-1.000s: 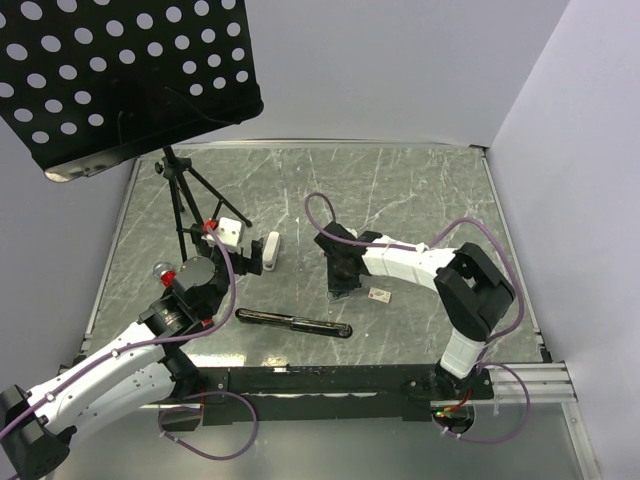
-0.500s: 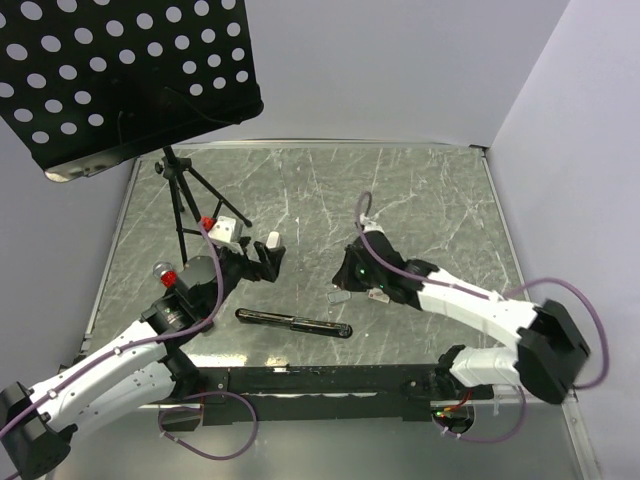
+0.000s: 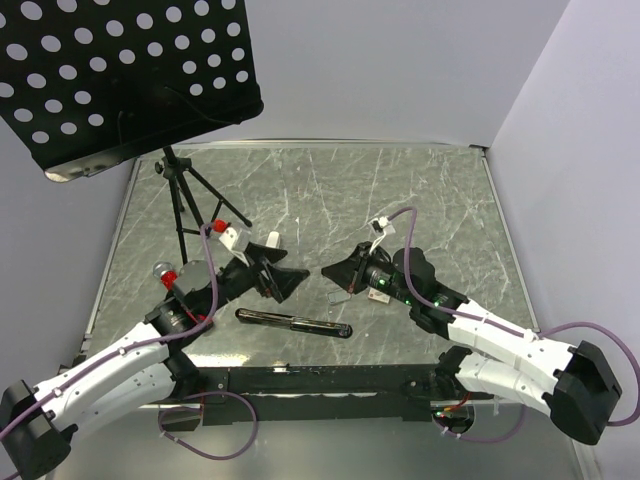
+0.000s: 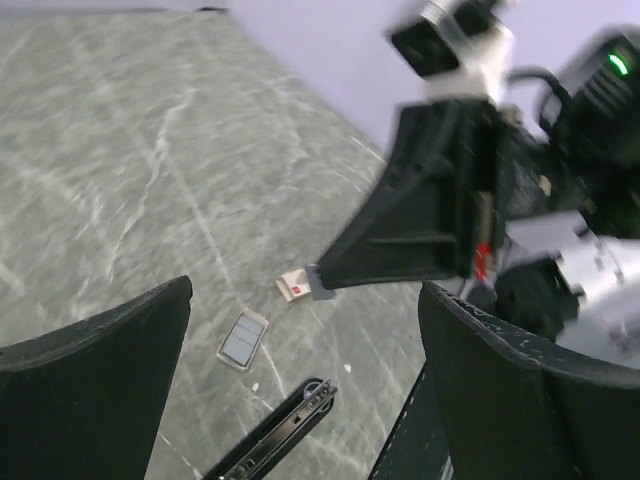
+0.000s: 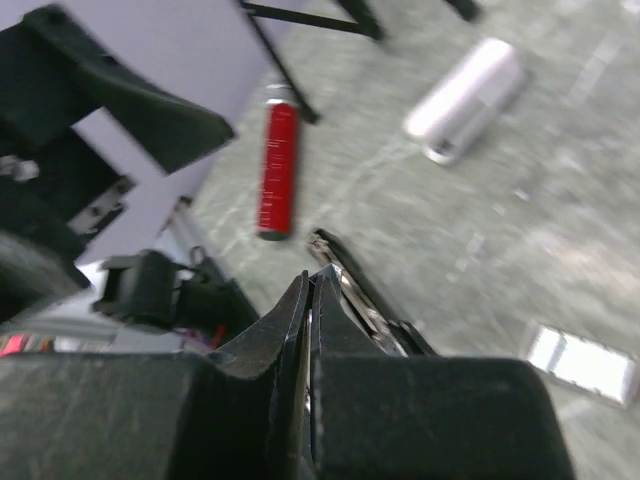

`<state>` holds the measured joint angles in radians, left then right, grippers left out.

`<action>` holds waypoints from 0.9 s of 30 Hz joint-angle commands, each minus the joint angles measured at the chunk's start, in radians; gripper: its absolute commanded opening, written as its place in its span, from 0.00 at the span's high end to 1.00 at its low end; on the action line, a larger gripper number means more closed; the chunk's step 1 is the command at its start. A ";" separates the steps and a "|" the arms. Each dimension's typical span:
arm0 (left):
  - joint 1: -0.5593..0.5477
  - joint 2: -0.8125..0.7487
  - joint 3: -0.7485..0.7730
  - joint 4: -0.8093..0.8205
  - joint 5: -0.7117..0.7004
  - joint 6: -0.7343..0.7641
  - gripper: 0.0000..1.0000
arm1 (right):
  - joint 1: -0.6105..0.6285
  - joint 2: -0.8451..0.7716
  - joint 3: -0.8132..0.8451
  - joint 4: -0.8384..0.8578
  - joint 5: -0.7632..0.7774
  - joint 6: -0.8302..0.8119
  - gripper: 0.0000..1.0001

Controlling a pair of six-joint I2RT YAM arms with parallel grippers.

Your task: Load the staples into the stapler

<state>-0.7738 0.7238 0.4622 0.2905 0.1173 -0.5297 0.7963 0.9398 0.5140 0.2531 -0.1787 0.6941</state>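
Observation:
The black stapler (image 3: 293,322) lies opened out flat near the table's front edge, also seen in the left wrist view (image 4: 275,435) and under my right fingers (image 5: 370,300). The staples box (image 4: 292,288), pale with red print, sits on the marble beside a greyish see-through rectangle (image 4: 243,338) (image 5: 585,362). My right gripper (image 3: 326,272) (image 5: 318,270) hangs above them, shut, and a thin grey strip that looks like staples pokes from its tip (image 4: 318,284). My left gripper (image 3: 288,268) (image 4: 305,290) faces it from the left, wide open and holding nothing.
A white stapler (image 5: 465,100) lies behind my left gripper, with a red cylinder (image 5: 280,170) to its left. A black perforated music stand (image 3: 130,80) on a tripod (image 3: 185,210) fills the back left. Purple cables loop off both arms.
My right gripper lifted off the table by the staples box and swung to point left. My left gripper moved right and turned to face it, still open.

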 commanded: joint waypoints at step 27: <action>-0.070 -0.072 0.092 -0.134 0.427 0.993 0.39 | 0.003 0.082 0.150 0.230 -0.496 -0.053 1.00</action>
<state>-0.8112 0.6342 0.5129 0.0959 0.5369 0.4332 0.7963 1.0237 0.6060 0.4088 -0.6464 0.6418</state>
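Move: The small staple strip, already pinched in the right fingertips, is about 7 cm to the right of the left hand, level with it fore-and-aft and some 4 cm lower; the left gripper's open fingers are thus about 7 cm left of and 4 cm above the right hand. From the left hand, the opened black stapler lies about 5 cm back, 2 cm left and 22 cm down, and the clear tray 2 cm ahead and 10 cm right, at table height. The right hand keeps its closed pinch on the staple strip and draws back about 6 cm, rising some 5 and going 4 to the left, while turning about 30 degrees counter-clockwise so that its tips point straight at the left gripper. The left hand backs about 5 cm alongside, rolls sharply about its fingers (clockwise seen from behind the hand) and swings them to point right, then narrows its wide-open fingers to roughly three-fifths as the strip comes up to them, with no touch to be seen yet. ##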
